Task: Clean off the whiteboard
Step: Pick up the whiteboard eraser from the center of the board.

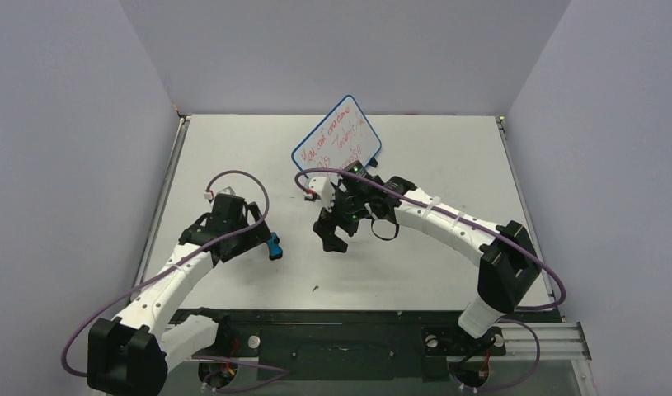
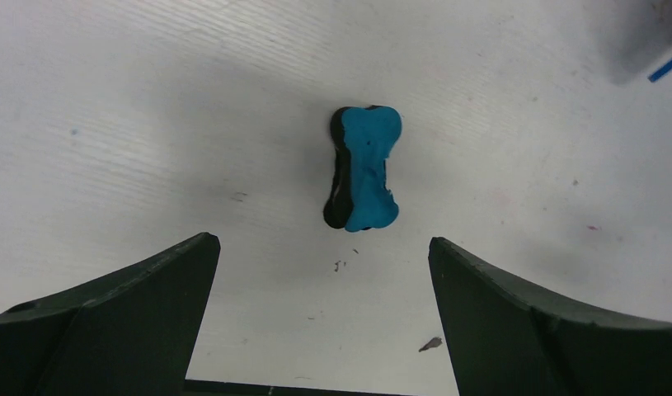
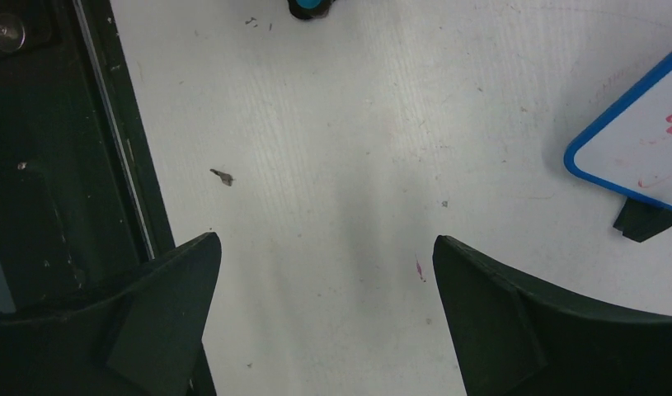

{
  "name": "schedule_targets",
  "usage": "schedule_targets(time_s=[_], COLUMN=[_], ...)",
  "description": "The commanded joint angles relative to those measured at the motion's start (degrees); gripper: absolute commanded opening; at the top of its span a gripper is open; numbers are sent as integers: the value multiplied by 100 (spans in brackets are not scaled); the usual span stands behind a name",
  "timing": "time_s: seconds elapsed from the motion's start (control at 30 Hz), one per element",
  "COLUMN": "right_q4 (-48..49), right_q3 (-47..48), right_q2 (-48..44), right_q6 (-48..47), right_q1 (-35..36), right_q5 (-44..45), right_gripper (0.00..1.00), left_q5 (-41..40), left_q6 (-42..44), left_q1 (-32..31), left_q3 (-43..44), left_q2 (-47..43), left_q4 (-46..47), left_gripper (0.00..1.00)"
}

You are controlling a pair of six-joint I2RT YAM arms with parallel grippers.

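The whiteboard point(image 1: 337, 132) stands tilted at the back middle of the table, blue-rimmed, with red handwriting on its face. One corner of it point(image 3: 637, 148) shows in the right wrist view. A small blue bow-shaped eraser point(image 1: 273, 246) lies on the table. My left gripper point(image 1: 258, 239) is just left of it, open and empty; in the left wrist view the eraser point(image 2: 367, 169) lies beyond the spread fingers of the left gripper point(image 2: 322, 242). My right gripper point(image 1: 331, 238) hangs open and empty over bare table in front of the board, holding nothing point(image 3: 326, 239).
A black foot point(image 3: 643, 221) of the board's stand rests under the corner. The dark frame point(image 3: 52, 165) at the table's near edge runs along the left of the right wrist view. Small dark specks point(image 3: 222, 176) lie on the white surface. Purple walls enclose the table.
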Motion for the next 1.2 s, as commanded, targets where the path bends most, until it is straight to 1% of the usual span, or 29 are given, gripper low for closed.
schedule_targets(time_s=[0.0,0.03,0.07,0.1,0.13,0.17,0.2,0.27,0.3,0.4,0.43,0.47,0.5,0.6,0.7,0.87,1.1,1.17], right_q4=[894,1176,1278,1362,1376,1375,1361,1304,1283,1248,1187,1152,1045,874,759,628,554,526], right_q3=[-272,-315,-314,-248,-63,67,363,816,1083,1563,1821,1940,2172,2515,2846,3213,3338,3392], right_q2=[-44,0,44,220,334,558,692,1078,1307,1728,1946,2059,2264,2711,3012,3431,3784,3923], right_q6=[860,1027,1402,1669,1836,2169,2314,2714,2945,3254,3372,3425,3513,3649,3713,3760,3775,3772], right_q1=[-101,-37,122,202,362,431,573,766,826,1055,1086,1152,1213,1329,1461,1544,1546,1546], right_q5=[226,378,863,1092,1538,1759,2164,2610,2737,2761,2757,2764,2787,2819,2821,2933,2998,3005], right_gripper=[96,96,96,96,95,95,95,94,91,81,75,71,65,54,52,54,53,50], left_q5=[-1999,-2072,-2099,-2074,-1934,-1838,-1699,-1641,-1656,-1827,-1993,-2069,-2197,-2244,-2280,-2382,-2403,-2394], left_q6=[-762,-749,-717,-621,-570,-446,-403,-341,-301,-185,-163,-138,-122,-22,52,111,89,88], left_q1=[-173,-95,172,358,773,1010,1474,1864,1918,1933,1933,1933,1929,1868,1776,1701,1681,1672], left_q3=[763,814,903,946,986,987,970,963,954,843,819,763,717,607,564,555,522,510], left_q2=[-118,-200,-418,-548,-792,-933,-1196,-1559,-1668,-2192,-2283,-2428,-2489,-2674,-2747,-2847,-2907,-2921], left_q4=[-682,-699,-689,-670,-652,-582,-569,-616,-670,-757,-817,-853,-905,-909,-876,-859,-852,-842], left_gripper=[98,98,98,98,98,98,98,98,99,99,99,99,99,99,99,99,99,99])
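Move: The eraser lies about 15 cm to the right hand's left, 2 cm farther out and some 13 cm lower. The left gripper hovers beside it, 18 cm left of the right hand, 2 cm nearer the base and 5 cm lower; the whiteboard's middle is some 27 cm ahead, 2 cm right and 14 cm below. From the left hand the eraser is about 4 cm ahead, 3 cm right, 8 cm below. Right hand sweeps 16 cm left, then sinks over the eraser, half-closing; left hand clears away left and up. ##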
